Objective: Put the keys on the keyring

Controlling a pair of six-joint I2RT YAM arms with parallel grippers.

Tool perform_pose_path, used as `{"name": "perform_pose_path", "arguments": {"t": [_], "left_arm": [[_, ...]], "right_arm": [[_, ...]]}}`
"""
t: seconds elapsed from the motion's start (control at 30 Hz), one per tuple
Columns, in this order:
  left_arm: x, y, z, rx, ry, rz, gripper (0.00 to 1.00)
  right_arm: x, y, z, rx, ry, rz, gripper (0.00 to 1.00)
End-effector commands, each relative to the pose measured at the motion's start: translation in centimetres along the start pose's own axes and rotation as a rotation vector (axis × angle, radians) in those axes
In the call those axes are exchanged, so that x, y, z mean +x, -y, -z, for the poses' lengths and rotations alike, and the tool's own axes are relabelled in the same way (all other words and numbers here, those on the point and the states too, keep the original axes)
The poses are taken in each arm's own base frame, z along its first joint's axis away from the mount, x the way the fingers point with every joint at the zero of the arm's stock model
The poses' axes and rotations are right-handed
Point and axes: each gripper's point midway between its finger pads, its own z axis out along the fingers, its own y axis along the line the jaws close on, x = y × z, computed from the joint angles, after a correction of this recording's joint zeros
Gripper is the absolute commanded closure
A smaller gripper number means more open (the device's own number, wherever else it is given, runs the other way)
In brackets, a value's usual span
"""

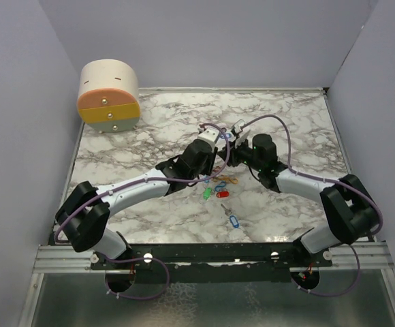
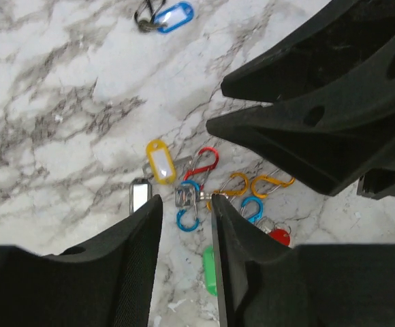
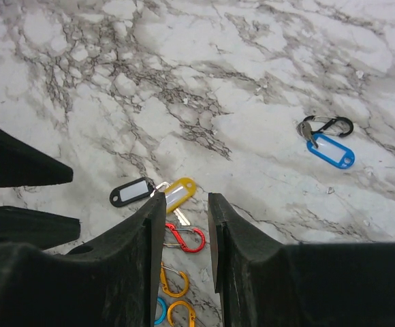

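The keys lie loose in a cluster on the marble [image 1: 218, 187]. In the left wrist view I see a yellow-tagged key [image 2: 160, 161], a black-framed tag [image 2: 140, 195], a green tag [image 2: 210, 270] and a red tag [image 2: 279, 237]. Among them lie keyring clips: red [image 2: 204, 162], blue [image 2: 187, 219] and orange [image 2: 272, 184]. My left gripper [image 2: 186, 199] hovers over the blue clip, open, holding nothing. My right gripper [image 3: 186, 197] hangs open and empty above the yellow-tagged key [image 3: 180, 192] and the red clip [image 3: 187, 238]. A blue-tagged key [image 3: 330, 150] lies apart, joined to a black clip [image 3: 327, 126].
A round cream and orange container [image 1: 109, 95] stands at the back left corner. Grey walls close in the table on three sides. The two grippers [image 1: 214, 133] [image 1: 237, 131] hang close together over the table's middle. The right arm's fingers [image 2: 306, 116] fill the left wrist view's upper right.
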Motion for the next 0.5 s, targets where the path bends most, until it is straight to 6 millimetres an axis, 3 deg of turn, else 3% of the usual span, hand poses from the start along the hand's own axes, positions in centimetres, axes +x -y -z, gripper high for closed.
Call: {"name": "perform_pose_path", "arguments": {"t": [0.0,0.1,0.23,0.37,0.47], "left_arm": [[1.6,-3.1,0.9,-0.103,-0.011,0.057,0.51],[2.6,-4.4,1.1,-0.137,-0.016,0.093,0.41],[3.4,-6.0,1.3,-0.179,-0.015,0.14,0.35],[3.2,-7.4,1.7,-0.212,-0.001,0.181,0.32],[3.1,-8.1,2.0,-0.227,0.011,0.204,0.23]], "right_arm": [[2.2,-0.7,-1.6,-0.052,-0.117,-0.044,0.68],[3.1,-1.3,-2.4,-0.097,-0.155,-0.06,0.68],[3.9,-2.0,-3.1,-0.149,-0.189,-0.074,0.69],[4.8,-2.9,-3.6,-0.194,-0.235,-0.079,0.71],[5.5,-3.7,-3.9,-0.219,-0.264,-0.081,0.71]]}}
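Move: The dropped keyring with the blue clip lies about 15 cm below the left hand, some 3 cm to its left and 1 cm back. The yellow tag is about 3 cm beyond it, and the black tag lies 3 cm ahead and 3 cm left of it. From the right hand, the keyring lies roughly 6 cm left, 3 cm back and 12 cm below. Left hand opens wide, swinging about 8 cm left and down, while right sinks 5 cm towards the keyring. ##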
